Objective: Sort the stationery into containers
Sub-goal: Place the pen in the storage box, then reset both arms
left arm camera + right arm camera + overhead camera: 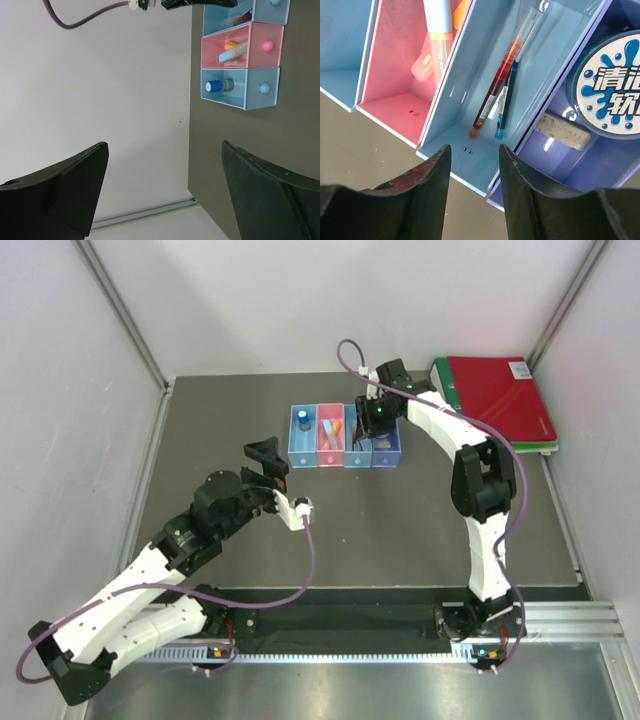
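The four joined bins (345, 452) stand at the middle back. The left light blue bin (250, 97) holds a tiny blue-capped bottle (218, 85). The pink bin (395, 60) holds a pink-orange bar (439, 40) and a light blue bar (233, 51). The second light blue bin (470, 165) holds a red pen (495, 92) and a dark pen (505, 102). The purple bin (600, 165) holds the round blue jar (612, 87) and a pale tag (562, 131). My right gripper (475, 150) hovers open and empty over the second light blue bin's near end. My left gripper (163, 145) is open and empty, well in front and left of the bins.
A red binder (500, 390) lies on a green one (441, 380) at the back right corner, just right of my right arm. White walls close in the dark table (400, 530) on the left, back and right.
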{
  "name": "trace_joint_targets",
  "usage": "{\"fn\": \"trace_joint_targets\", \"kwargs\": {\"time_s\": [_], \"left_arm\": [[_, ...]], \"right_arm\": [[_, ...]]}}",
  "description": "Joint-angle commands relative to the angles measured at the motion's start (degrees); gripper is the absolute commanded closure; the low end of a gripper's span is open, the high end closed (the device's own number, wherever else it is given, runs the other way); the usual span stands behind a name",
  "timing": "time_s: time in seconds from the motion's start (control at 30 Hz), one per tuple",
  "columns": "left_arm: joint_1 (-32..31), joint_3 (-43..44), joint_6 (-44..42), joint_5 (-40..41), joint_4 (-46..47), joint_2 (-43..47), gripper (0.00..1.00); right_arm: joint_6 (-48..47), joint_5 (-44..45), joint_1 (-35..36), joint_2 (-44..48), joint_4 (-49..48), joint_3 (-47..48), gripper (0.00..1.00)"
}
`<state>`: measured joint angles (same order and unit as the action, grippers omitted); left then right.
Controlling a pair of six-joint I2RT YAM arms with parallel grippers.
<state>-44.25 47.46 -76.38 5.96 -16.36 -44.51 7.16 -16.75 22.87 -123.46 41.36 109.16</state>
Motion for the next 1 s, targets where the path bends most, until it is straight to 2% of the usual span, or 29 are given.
{"fn": "trace_joint_targets", "kwargs": {"time_s": [0.0,0.1,0.13,0.17,0.23,0.27,0.4,0.5,0.57,0.63,0.77,0.83,0.97], "left_arm": [[-0.14,0.96,6.84,3.7,2.74,-0.05,0.01],[-0.14,3.6,13.61,6.34,-0.07,-0.75,0.01],[-0.14,4.47,15.37,7.04,-0.42,-1.27,0.01],[-0.14,4.92,18.25,8.88,-1.99,-1.54,0.01],[-0.14,6.06,20.91,10.82,-2.89,-2.42,0.01],[-0.14,6.67,24.4,11.79,-3.06,-2.86,0.01],[0.04,11.33,34.26,14.61,-9.03,-4.62,0.01],[2.67,13.44,41.73,14.95,-10.71,-4.35,0.01],[2.94,15.2,48.04,20.48,-12.9,-5.06,0.01],[2.94,18.08,51.93,22.6,-17.18,-5.94,0.01],[3.12,21.35,63.5,28.82,-20.09,-5.59,0.01],[3.64,24.85,66.08,27.28,-22.47,-5.93,0.01],[5.66,30.58,71.98,19.81,-28.8,-6.55,0.01]], "right_arm": [[-1.97,0.4,0.59,6.03,-1.11,2.81,0.56],[-4.34,0.49,0.68,11.3,-0.23,1.93,0.52],[-6.0,1.1,0.94,12.7,0.46,1.58,0.46],[-6.62,1.28,0.95,15.67,0.91,1.23,0.31],[-9.61,3.55,0.95,18.59,2.31,0.18,0.15],[-10.14,4.61,1.03,21.39,2.84,-0.09,0.01],[-12.69,9.09,1.12,28.87,3.81,-2.98,0.0],[-14.71,12.62,1.3,33.89,5.3,-3.35,0.0],[-15.42,16.3,1.3,36.69,7.76,-2.82,0.0],[-15.59,19.38,1.3,38.2,10.91,-1.77,0.01],[-17.17,19.75,1.56,41.19,18.82,2.09,0.0],[-18.49,19.3,2.17,41.63,24.61,7.1,0.0],[-18.93,19.65,2.35,48.54,25.97,9.32,0.0]]}}
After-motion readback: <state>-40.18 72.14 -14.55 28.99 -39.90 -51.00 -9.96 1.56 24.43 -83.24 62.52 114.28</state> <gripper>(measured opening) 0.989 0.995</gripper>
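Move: The red pen already lies loose in the third compartment of the storage box, its middle about 5 cm ahead of my right hand, 3 cm to the left and 4 cm below. The glue stick is some 6 cm to the left of the pen; the round jar is about 8 cm right of the pen and 3 cm farther out; the eraser is 7 cm right of it and 3 cm nearer me. From my left hand the pen is roughly 22 cm ahead, 15 cm right and 23 cm below. With the pen already released, I lift my empty right hand steeply out of the box, about 28 cm up, spreading its fingers from half open to wide early on the way, then more and more back and to the right, tilting the fingers up some 35 degrees. Meanwhile I swing my left hand, still open, about 8 cm left and 5 cm up, turning it counter-clockwise while it rolls and tips down. ##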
